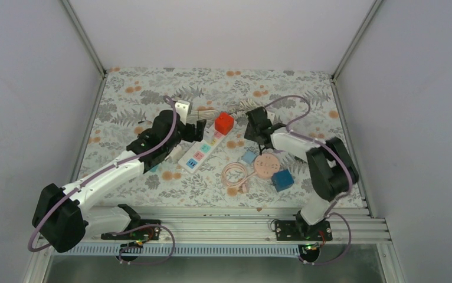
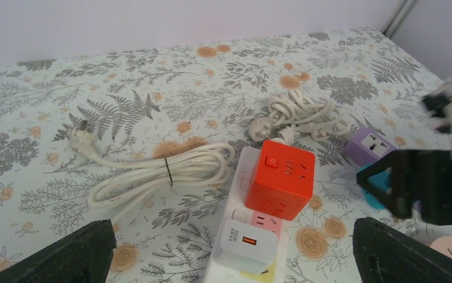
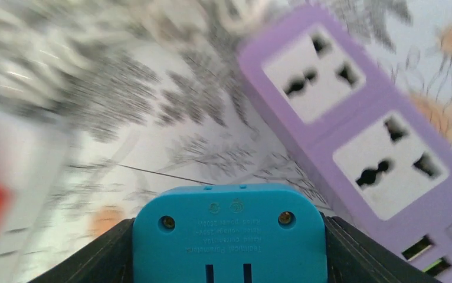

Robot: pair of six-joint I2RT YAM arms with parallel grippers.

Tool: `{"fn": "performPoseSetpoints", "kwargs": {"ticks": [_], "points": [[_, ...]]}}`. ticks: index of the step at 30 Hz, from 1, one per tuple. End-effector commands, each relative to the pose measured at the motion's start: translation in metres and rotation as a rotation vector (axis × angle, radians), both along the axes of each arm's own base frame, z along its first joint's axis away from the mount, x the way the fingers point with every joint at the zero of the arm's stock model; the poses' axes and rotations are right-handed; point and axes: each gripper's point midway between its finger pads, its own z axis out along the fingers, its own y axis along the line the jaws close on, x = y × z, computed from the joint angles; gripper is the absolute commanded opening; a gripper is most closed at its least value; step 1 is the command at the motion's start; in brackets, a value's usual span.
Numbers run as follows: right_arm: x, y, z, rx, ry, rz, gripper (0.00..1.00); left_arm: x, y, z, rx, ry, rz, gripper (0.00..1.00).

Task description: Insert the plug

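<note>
A blue adapter plug sits between the black fingers of my right gripper, which press on both of its sides. Just beyond it in the right wrist view lies a purple socket strip with two white outlets. The left wrist view shows the same strip and the plug in the right gripper. My left gripper stands wide open above a white power strip, which carries a red cube socket and a white charger.
Two bundles of white cable lie behind the power strip. A pink coiled cable, a pink round disc, a dark blue cube and a light blue block lie in front of the right gripper. White walls enclose the table.
</note>
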Motion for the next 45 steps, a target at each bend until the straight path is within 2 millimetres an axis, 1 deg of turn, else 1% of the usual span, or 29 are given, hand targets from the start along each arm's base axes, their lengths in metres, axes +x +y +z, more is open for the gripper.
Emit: {"fn": "performPoseSetpoints", "kwargs": {"ticks": [1, 3, 4, 7, 11, 12, 14, 16, 21, 24, 27, 29, 32, 35, 36, 40, 45], "points": [[0.023, 0.031, 0.09, 0.101, -0.302, 0.192, 0.64, 0.011, 0.015, 0.009, -0.06, -0.003, 0.078, 1.0], [0.022, 0.046, 0.111, 0.156, -0.361, 0.278, 0.65, 0.017, 0.018, 0.01, -0.104, 0.029, 0.068, 1.0], [0.021, 0.056, 0.119, 0.181, -0.384, 0.327, 0.66, 0.018, 0.017, 0.012, -0.13, 0.054, 0.042, 1.0], [0.011, 0.091, 0.147, 0.233, -0.472, 0.519, 0.65, 0.019, 0.009, 0.024, -0.199, 0.112, -0.06, 1.0], [-0.015, 0.136, 0.186, 0.257, -0.631, 0.787, 0.64, 0.016, 0.018, 0.045, -0.219, 0.156, -0.084, 1.0], [-0.023, 0.145, 0.194, 0.264, -0.667, 0.853, 0.62, 0.015, 0.021, 0.055, -0.223, 0.156, -0.099, 1.0], [-0.039, 0.16, 0.209, 0.253, -0.759, 0.971, 0.61, 0.007, 0.019, 0.057, -0.222, 0.194, -0.162, 1.0], [-0.052, 0.169, 0.221, 0.226, -0.846, 1.064, 0.61, -0.004, 0.01, 0.068, -0.227, 0.211, -0.247, 1.0], [-0.08, 0.188, 0.242, 0.191, -0.999, 1.291, 0.62, -0.028, -0.005, 0.087, -0.274, 0.236, -0.394, 1.0], [-0.092, 0.196, 0.254, 0.151, -1.091, 1.38, 0.63, -0.037, -0.012, 0.088, -0.306, 0.265, -0.45, 1.0], [-0.097, 0.2, 0.269, 0.121, -1.162, 1.409, 0.64, -0.033, -0.009, 0.082, -0.314, 0.294, -0.401, 1.0], [-0.1, 0.205, 0.273, 0.086, -1.191, 1.434, 0.65, -0.034, -0.009, 0.082, -0.329, 0.306, -0.395, 0.99], [-0.102, 0.214, 0.269, 0.027, -1.198, 1.475, 0.65, -0.038, -0.013, 0.084, -0.365, 0.327, -0.414, 0.97], [-0.098, 0.222, 0.263, -0.042, -1.181, 1.49, 0.65, -0.04, -0.014, 0.077, -0.377, 0.362, -0.409, 0.95], [-0.097, 0.223, 0.264, -0.063, -1.187, 1.483, 0.65, -0.041, -0.014, 0.073, -0.38, 0.373, -0.416, 0.93], [-0.104, 0.23, 0.275, -0.045, -1.26, 1.477, 0.65, -0.042, -0.015, 0.063, -0.366, 0.398, -0.396, 0.84], [-0.1, 0.245, 0.269, -0.116, -1.248, 1.487, 0.65, -0.049, -0.014, 0.062, -0.347, 0.399, -0.388, 0.73]]}}
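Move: The teal plug, in the right fingers just off the table, lies some 25 cm to the left hand's right, about 5 cm ahead and 18 cm below it. From the left hand, the red plug stands roughly 9 cm ahead and 10 cm right, 18 cm down. From the right hand, the waiting left gripper is about 25 cm left, 5 cm back and 18 cm up; the purple strip is 3 cm ahead, 5 cm right and 4 cm lower. The teal plug, still gripped by the right hand, goes steeply up, then left and back towards the left gripper, about 25 cm up and 23 cm left in all, as the wrist swings the fingers from downward to level and leftward. The open left hand edges forward and left, rises, then draws back, its fingers turning some 35 degrees to the right to face the plug, and begins to close around it. ##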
